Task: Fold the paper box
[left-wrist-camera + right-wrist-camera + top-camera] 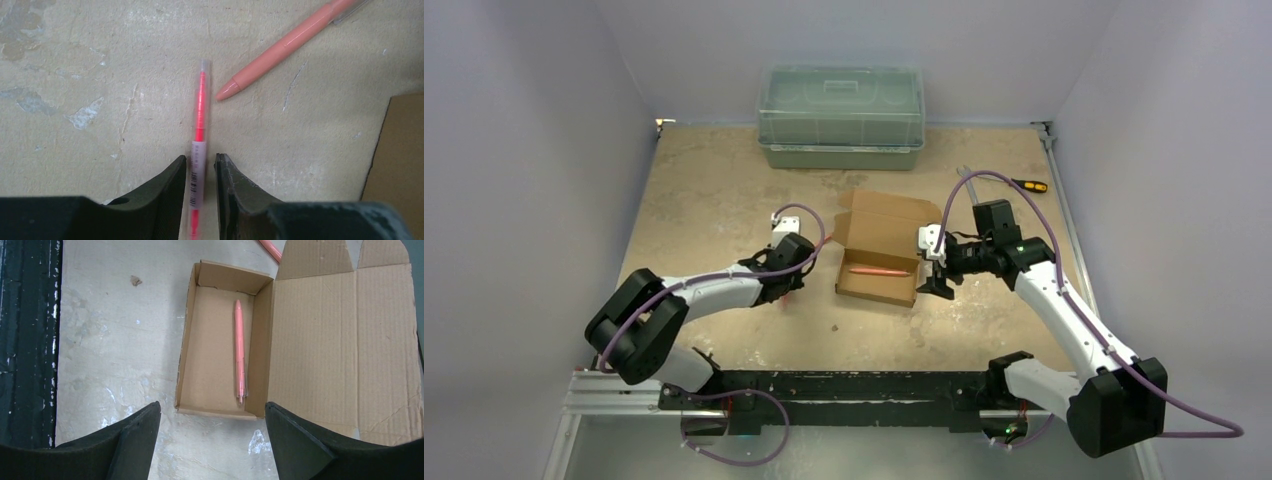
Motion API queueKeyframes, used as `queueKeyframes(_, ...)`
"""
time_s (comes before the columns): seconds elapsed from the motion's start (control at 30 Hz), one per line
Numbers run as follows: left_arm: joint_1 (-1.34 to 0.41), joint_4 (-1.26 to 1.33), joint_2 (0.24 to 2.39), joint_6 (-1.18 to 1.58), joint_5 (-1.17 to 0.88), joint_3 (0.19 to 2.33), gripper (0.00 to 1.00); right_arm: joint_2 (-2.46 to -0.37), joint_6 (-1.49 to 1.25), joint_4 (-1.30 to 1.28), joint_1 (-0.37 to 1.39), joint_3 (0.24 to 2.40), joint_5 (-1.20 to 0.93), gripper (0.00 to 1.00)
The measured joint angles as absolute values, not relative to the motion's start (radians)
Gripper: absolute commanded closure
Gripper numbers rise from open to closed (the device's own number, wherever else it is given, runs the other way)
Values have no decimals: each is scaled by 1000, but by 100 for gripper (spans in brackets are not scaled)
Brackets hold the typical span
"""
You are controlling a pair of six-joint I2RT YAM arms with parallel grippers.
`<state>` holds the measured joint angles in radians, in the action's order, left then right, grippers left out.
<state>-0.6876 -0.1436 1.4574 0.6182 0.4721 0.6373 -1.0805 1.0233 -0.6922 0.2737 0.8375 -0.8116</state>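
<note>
The paper box (876, 262) lies in mid-table as a shallow brown tray (210, 355) with its lid flap (340, 340) spread flat behind it. A pink pen (239, 355) rests inside the tray. Left of the box, my left gripper (200, 165) points down at the table with its jaws narrowed either side of a red clear-barrelled pen (200, 115) that lies flat. A thin gap still shows beside the pen. My right gripper (212, 415) hovers open and empty just off the tray's right end (932, 272).
A second pink pen (285, 47) lies on the table beyond the red one, and the box's edge (400, 160) is to its right. A green lidded bin (841, 115) stands at the back. A screwdriver (1029, 185) lies at the far right, and a black rail (844, 385) runs along the near edge.
</note>
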Motion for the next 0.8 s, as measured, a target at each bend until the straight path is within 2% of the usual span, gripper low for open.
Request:
queueKeyframes(0.23,-688,-136,1478,636,467,651,86,-1081,1026,-695,274,838,-812,21)
queueKeyframes(0.37,-687,-136,1491,651,469,661,99,-1081,1029,-696,273,838,-812,21)
queueKeyframes(0.6,-685,-156,1476,670,478,661,100,-1081,1031,-696,268,838,-815,21)
queueKeyframes(0.8,-680,-200,1369,668,475,654,100,-1081,1032,-696,267,838,-826,20)
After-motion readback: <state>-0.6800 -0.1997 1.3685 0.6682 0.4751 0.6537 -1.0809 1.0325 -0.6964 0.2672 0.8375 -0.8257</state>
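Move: The thin pink pen on the table lies between the left gripper's open fingertips, its middle right at the hand and roughly 1 cm lower. The thick pink pen lies about 8 cm ahead and 6 cm to the right. The open box's tray is some 19 cm to the right, level with the hand, with another pen inside it, about 20 cm right and 2 cm ahead. From the right hand, the thin pen is about 31 cm left, 2 cm ahead and 14 cm below. Shut the left fingers on the labelled middle of the thin pink pen, easing the hand barely half a centimetre right and forward as they close. Once they grip it, raise the pen about 2.5 cm off the table, fingers still slanting forward and down, and keep the hold. ##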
